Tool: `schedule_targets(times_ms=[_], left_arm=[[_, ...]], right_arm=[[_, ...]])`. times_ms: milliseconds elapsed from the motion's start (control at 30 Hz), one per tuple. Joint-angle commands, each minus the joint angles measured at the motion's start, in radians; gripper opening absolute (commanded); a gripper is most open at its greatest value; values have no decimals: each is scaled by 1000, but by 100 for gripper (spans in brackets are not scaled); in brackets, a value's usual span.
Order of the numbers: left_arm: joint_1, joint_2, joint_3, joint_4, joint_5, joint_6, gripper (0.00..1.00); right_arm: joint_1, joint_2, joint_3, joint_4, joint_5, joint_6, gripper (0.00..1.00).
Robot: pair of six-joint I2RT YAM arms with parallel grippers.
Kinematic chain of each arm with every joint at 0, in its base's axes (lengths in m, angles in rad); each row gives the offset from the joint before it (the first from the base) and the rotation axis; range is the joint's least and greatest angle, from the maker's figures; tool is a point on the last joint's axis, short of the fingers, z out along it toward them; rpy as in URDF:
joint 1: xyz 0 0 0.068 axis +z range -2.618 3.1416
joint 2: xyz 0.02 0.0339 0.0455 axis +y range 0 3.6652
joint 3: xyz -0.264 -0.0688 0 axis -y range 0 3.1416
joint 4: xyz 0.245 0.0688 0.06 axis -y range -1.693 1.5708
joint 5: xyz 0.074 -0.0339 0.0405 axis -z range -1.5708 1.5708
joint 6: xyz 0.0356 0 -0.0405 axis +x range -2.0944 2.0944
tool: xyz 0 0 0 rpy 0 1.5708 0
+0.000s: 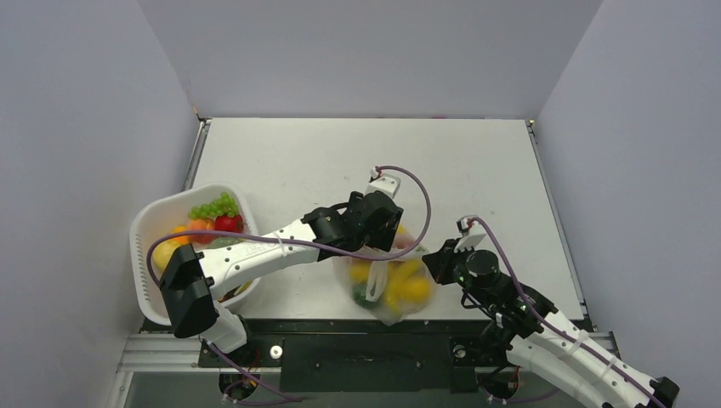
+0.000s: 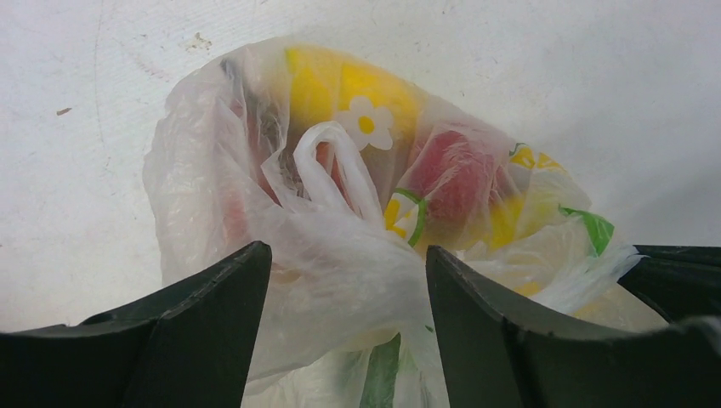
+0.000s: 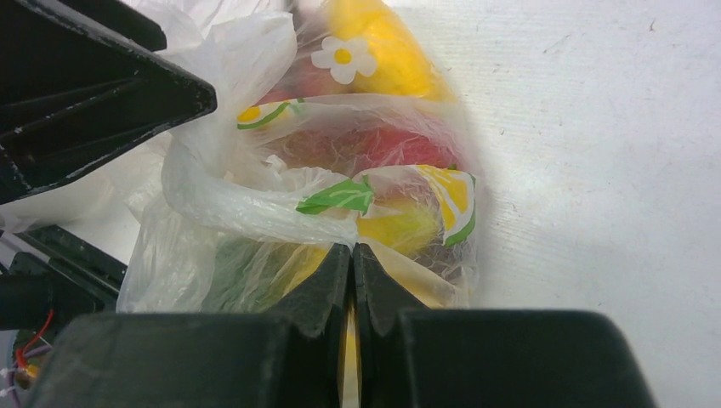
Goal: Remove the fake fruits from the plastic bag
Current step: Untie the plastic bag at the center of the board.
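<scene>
The plastic bag (image 1: pixel 393 285) lies near the table's front edge between both arms, thin and clear with flower prints. Fake fruits show through it: a yellow one (image 2: pixel 340 85), a red one (image 2: pixel 455 174), and something green low down. My left gripper (image 2: pixel 349 259) is at the bag's far side. Its jaws stand wide, with loose bag film between and beyond them. My right gripper (image 3: pixel 353 248) is shut on a twisted band of the bag's film at its near right side.
A white oval basket (image 1: pixel 140 246) stands at the left edge, holding green grapes (image 1: pixel 214 206), a red fruit (image 1: pixel 228 223) and an orange one (image 1: pixel 194 228). The left arm stretches from the basket's side to the bag. Grey walls close in the table.
</scene>
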Motion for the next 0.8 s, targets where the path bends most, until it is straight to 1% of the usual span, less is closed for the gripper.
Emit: schedule_targets(times_ms=[0, 33, 67, 100, 200, 267, 300, 333, 367, 400, 500, 600, 667, 767], left_arm=[[-1, -38, -18, -17, -18, 26, 59], [-1, -37, -30, -11, -12, 43, 53], [-1, -37, -36, 6, -8, 50, 50], [1, -38, -47, 14, -5, 62, 44], [11, -34, -58, 57, -1, 85, 40], [24, -29, -59, 82, 8, 105, 33], [36, -28, -58, 88, 14, 117, 25], [52, -25, -55, 93, 14, 124, 13], [60, -25, -48, 95, 9, 125, 8], [78, -25, -45, 97, 2, 122, 0], [118, -34, -28, 84, -57, 81, 0], [168, -82, -55, 88, -105, -3, 0], [195, -137, -101, 120, -98, -52, 0], [228, -253, -199, 231, -51, -111, 0]], right_arm=[[-8, -12, 0, 9, 77, 13, 0], [-9, -2, 4, 5, 88, 17, 0], [-10, 3, 7, 2, 92, 20, 0], [-11, 16, 14, -4, 99, 24, 0], [-13, 36, 21, -9, 118, 26, 0], [-14, 51, 26, -7, 138, 25, 0], [-15, 64, 31, -7, 152, 24, 0], [-15, 69, 34, -7, 160, 24, 0], [-15, 80, 39, -6, 174, 25, 0], [-15, 82, 41, -7, 184, 31, 0], [-17, 66, 37, -11, 259, 61, 0], [-21, 30, 25, -19, 319, 117, 0], [-26, 9, 24, -36, 330, 144, 0], [-32, -20, 27, -52, 335, 164, 0]])
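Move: The plastic bag's crumpled top lies just under the open left fingers, roughly 2 cm down and 1 cm to the left. From there the fruit-filled body of the bag is about 5 cm back, 3 cm right and 8 cm below the left hand, and the yellow fruit under the flower print some 7 cm ahead, 4 cm right and 7 cm down. The right gripper already pinches a strip of the bag; from it that crumpled top is about 6 cm ahead, 10 cm left and 2 cm up. Lower the left gripper a centimetre or two into the crumpled bag top and shut the fingers fully on the film, then draw it about 5 cm forward and 5 cm left, turning the wrist some 15 degrees counter-clockwise. Keep the right gripper pinched on its strip and ease it about 3 cm forward and 3 cm right, away from the left gripper, turning clockwise. ##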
